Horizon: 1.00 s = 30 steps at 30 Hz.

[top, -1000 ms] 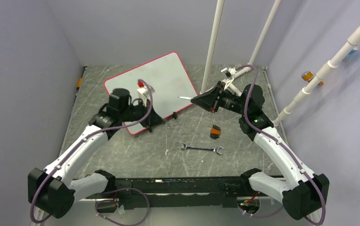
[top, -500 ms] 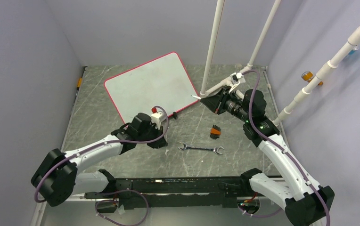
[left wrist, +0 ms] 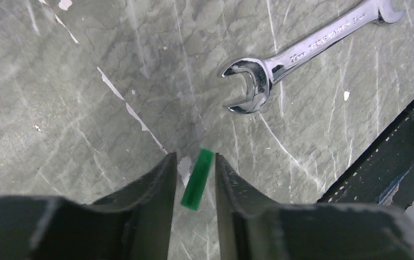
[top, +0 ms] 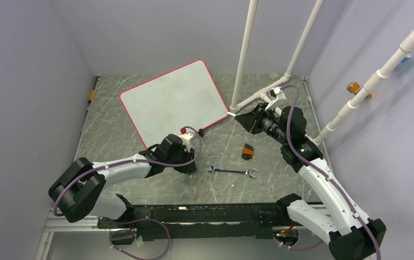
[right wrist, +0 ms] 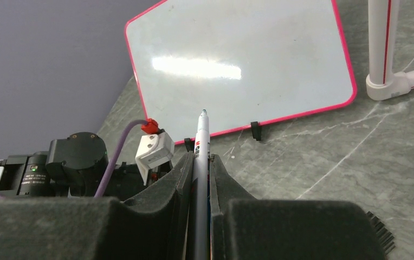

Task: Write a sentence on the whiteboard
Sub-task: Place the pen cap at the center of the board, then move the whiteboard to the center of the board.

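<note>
The whiteboard (top: pixel 172 100) (right wrist: pixel 237 65) lies tilted at the back of the table, white with a red rim. Its surface is blank; no sentence shows on it. My right gripper (top: pixel 238 117) (right wrist: pixel 201 158) is shut on a white marker (right wrist: pixel 201 132). The bare tip points at the board from just off its right corner. My left gripper (top: pixel 189 169) (left wrist: pixel 194 158) hangs low over the table in front of the board, open a little. A small green cap (left wrist: pixel 197 179) sits loose between its fingers, with a gap on the left side.
A steel wrench (top: pixel 231 171) (left wrist: pixel 297 49) lies just right of my left gripper. A small orange and black brush (top: pixel 247 151) rests beyond it. White pipes (top: pixel 244 54) (right wrist: pixel 383 43) rise at the back right. The black rail of the arm bases (top: pixel 205 214) runs along the near edge.
My left arm swung from the board's near edge down to the table beside the wrench, and its jaws parted around the green cap. The right gripper drew slightly back to the right with the marker.
</note>
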### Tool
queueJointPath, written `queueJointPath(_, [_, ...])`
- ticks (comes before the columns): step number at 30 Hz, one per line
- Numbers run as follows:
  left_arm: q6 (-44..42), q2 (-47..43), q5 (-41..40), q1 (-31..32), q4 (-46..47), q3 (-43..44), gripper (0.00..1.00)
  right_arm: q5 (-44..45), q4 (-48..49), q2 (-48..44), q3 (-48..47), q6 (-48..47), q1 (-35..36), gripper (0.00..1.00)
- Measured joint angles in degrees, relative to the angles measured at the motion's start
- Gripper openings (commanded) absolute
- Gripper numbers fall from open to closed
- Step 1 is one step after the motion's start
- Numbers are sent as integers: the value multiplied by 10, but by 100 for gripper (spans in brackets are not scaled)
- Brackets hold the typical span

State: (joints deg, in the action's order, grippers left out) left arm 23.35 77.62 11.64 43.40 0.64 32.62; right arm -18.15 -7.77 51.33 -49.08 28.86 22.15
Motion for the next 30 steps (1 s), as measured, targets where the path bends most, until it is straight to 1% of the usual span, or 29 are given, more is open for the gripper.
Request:
queueJointPath(2, [-1, 0, -2, 2, 6, 0, 44, 2, 0, 0, 0, -3, 0, 0])
queueJointPath(4, [-2, 0, -6, 2, 7, 0, 53, 3, 0, 0, 0, -7, 0, 0])
queueJointPath(6, [-4, 0, -8, 3, 6, 0, 60, 3, 0, 0, 0, -10, 0, 0])
queueJointPath(10, [-7, -17, -13, 3, -12, 2, 68, 3, 0, 0, 0, -15, 0, 0])
queueJointPath(12, [-14, -43, -20, 3, -45, 10, 71, 3, 0, 0, 0, -18, 0, 0])
queueJointPath(17, [-45, -130, -53, 3, -136, 78, 73, 3, 0, 0, 0, -19, 0, 0])
queueJointPath(21, [-79, -176, -95, 2, -213, 173, 74, 2, 0, 0, 0, -19, 0, 0])
queueJointPath(22, [-89, -183, -106, 0, -230, 196, 75, 2, 0, 0, 0, -20, 0, 0])
queueJointPath(25, [-118, -202, -130, -13, -269, 247, 83, 0, 0, 0, 0, -23, 0, 0])
queueJointPath(27, [-134, -210, -142, -33, -293, 269, 83, -2, 0, 0, -2, -24, 0, 0])
queueJointPath(30, [-151, -210, -142, -108, -335, 309, 83, -7, 1, 0, -5, -24, 0, 0])
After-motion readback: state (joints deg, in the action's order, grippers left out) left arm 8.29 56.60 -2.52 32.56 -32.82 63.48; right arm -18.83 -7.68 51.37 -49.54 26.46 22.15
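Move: Just under the left fingertips, already loose between them, lies the green pen cap: about 2 cm to the hand's right, 1 cm back and 2 cm below. The wrench's middle is some 14 cm to the right of the hand and 5 cm farther out, the whiteboard's middle roughly 30 cm ahead and 7 cm left. From the right hand, which still holds the pen, the cap lies about 12 cm left, 8 cm back and 27 cm below. Spreading its fingers from about a third open to well over three-quarters, the left hand first stays almost still around the cap, then climbs clear by some 23 cm. It also swings about 9 cm left, mostly late, and 7 cm forward towards the whiteboard, the fingers tipping up some 30 degrees. ##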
